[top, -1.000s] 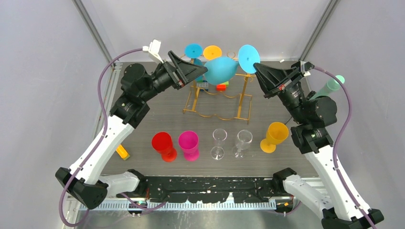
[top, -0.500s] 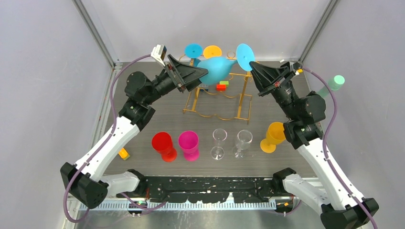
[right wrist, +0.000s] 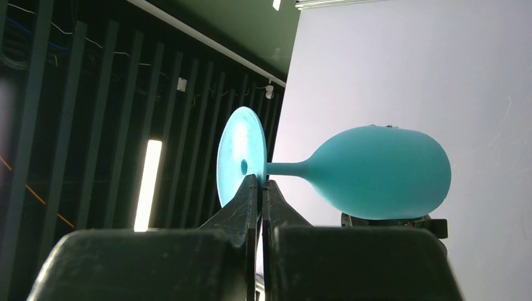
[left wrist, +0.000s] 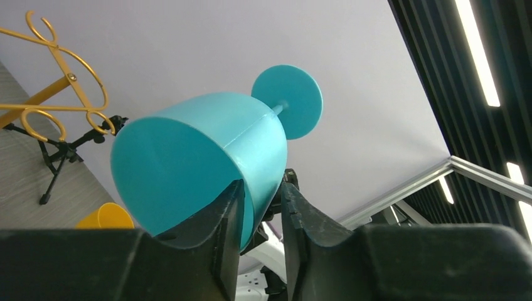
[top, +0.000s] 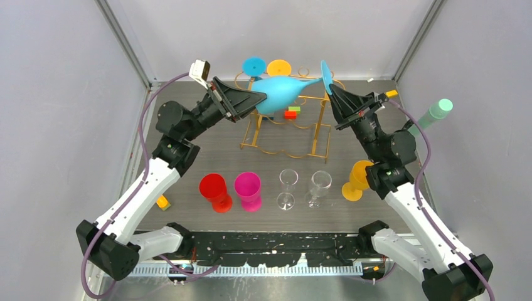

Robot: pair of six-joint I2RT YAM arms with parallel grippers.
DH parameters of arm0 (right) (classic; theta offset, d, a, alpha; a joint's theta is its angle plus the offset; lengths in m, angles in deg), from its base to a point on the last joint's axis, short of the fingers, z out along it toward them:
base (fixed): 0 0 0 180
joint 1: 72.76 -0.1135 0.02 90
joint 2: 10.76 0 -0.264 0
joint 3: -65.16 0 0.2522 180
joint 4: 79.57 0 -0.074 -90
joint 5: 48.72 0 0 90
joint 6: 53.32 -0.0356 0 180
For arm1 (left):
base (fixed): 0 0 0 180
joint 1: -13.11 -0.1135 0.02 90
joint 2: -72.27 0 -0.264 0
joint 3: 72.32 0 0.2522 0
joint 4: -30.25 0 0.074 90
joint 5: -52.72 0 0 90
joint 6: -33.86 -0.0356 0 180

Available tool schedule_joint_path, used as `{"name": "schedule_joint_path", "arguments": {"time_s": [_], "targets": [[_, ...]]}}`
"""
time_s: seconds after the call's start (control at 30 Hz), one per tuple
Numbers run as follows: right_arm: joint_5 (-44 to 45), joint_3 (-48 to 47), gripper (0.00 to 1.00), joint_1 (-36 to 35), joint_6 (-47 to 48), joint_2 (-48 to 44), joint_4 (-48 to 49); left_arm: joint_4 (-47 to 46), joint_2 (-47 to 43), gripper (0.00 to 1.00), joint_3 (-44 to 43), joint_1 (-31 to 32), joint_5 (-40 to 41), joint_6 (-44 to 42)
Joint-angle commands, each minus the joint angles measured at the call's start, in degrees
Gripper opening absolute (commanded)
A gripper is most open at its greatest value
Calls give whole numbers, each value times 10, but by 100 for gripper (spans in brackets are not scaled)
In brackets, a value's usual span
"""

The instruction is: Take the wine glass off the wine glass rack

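Observation:
A teal wine glass [top: 279, 93] hangs level in the air above the gold wire wine glass rack [top: 326, 122], bowl to the left, foot to the right. My left gripper [top: 262, 98] is closing on the bowl's rim. In the left wrist view one finger sits inside the wine glass [left wrist: 188, 157] and the other against its outer wall, at the left gripper [left wrist: 262, 188]. My right gripper [top: 330, 88] is shut on the edge of the round foot. The right wrist view shows the wine glass [right wrist: 383, 172] and the right gripper [right wrist: 259, 182] pinching that disc. The rack's curled loops [left wrist: 63, 69] lie below left.
Blue [top: 254, 64] and orange [top: 278, 67] glass feet stick up at the rack's far end. In front stand red [top: 214, 191], magenta [top: 248, 190], two clear [top: 287, 188] and orange [top: 361, 177] glasses. A green cup [top: 433, 116] lies right, small blocks [top: 290, 113] under the rack.
The left gripper is closing from wide open onto the bowl's rim. The glass has turned level, its foot now edge-on. Both arms have shifted slightly.

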Motion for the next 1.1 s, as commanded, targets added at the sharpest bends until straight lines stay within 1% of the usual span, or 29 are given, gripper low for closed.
{"name": "schedule_joint_path", "arguments": {"time_s": [0.0,0.13,0.2,0.23,0.33,0.4,0.43,0.47,0.5,0.53,0.57,0.63,0.7,0.83,0.9,1.03,1.07], "targets": [[6,15,0,-10,19,24,-4,-83,-19,26,-15,5,-26,3],[5,20,0,-18,10,42,10,-85,-16,15,-19,5,-33,-4],[2,23,0,-22,4,53,20,-86,-12,3,-21,5,-39,-8],[-1,23,1,-22,-2,59,23,-89,-11,0,-22,4,-41,-10],[-5,29,1,-25,-11,73,41,-101,-8,0,-21,5,-47,-20],[-5,34,15,-25,-11,79,53,-99,-11,0,-23,5,-46,-38],[-1,40,30,-26,-9,81,67,-90,-13,0,-27,5,-40,-56],[1,42,36,-26,-8,82,72,-69,-17,0,-33,5,-31,-79],[5,44,45,-26,-3,82,78,-41,-21,0,-45,5,-17,-104],[6,44,49,-26,2,83,79,-4,-25,0,-59,5,0,-136],[4,41,58,-26,10,84,78,32,-28,0,-76,5,17,-171],[-1,38,66,-25,20,86,77,122,-41,0,-110,5,76,-261],[-6,39,70,-26,30,84,78,212,-58,0,-128,5,137,-330],[-12,38,71,-26,61,76,68,337,-99,0,-138,5,283,-430],[-13,34,71,-25,79,70,51,381,-116,0,-136,5,356,-473],[-12,24,70,-25,136,45,-4,488,-141,0,-143,5,498,-534],[-10,17,69,-25,145,41,-35,522,-142,0,-150,5,534,-540]]}}
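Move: The wine glass taken off, the blue one, lies sideways in mid-air. Its middle is about 5 cm right of the left hand, 1 cm ahead and 3 cm above, and about 9 cm left of the right hand, level fore-and-aft and 3 cm above. Of the glasses hanging on the rack, the yellow one is some 25 cm ahead of the left hand, 4 cm right and 27 cm below; the hanging blue one is equally far out and low, but 4 cm left. The left fingers close on the blue glass's rim while the right hand, still pinching the foot, moves forward, down and slightly left. With the left shut, the right opens, frees the foot and sinks on, about 7 cm down in all. The left hand then carries the glass some 11 cm left, away from the right hand, turning roughly 45 degrees counter-clockwise while its left side rises. ##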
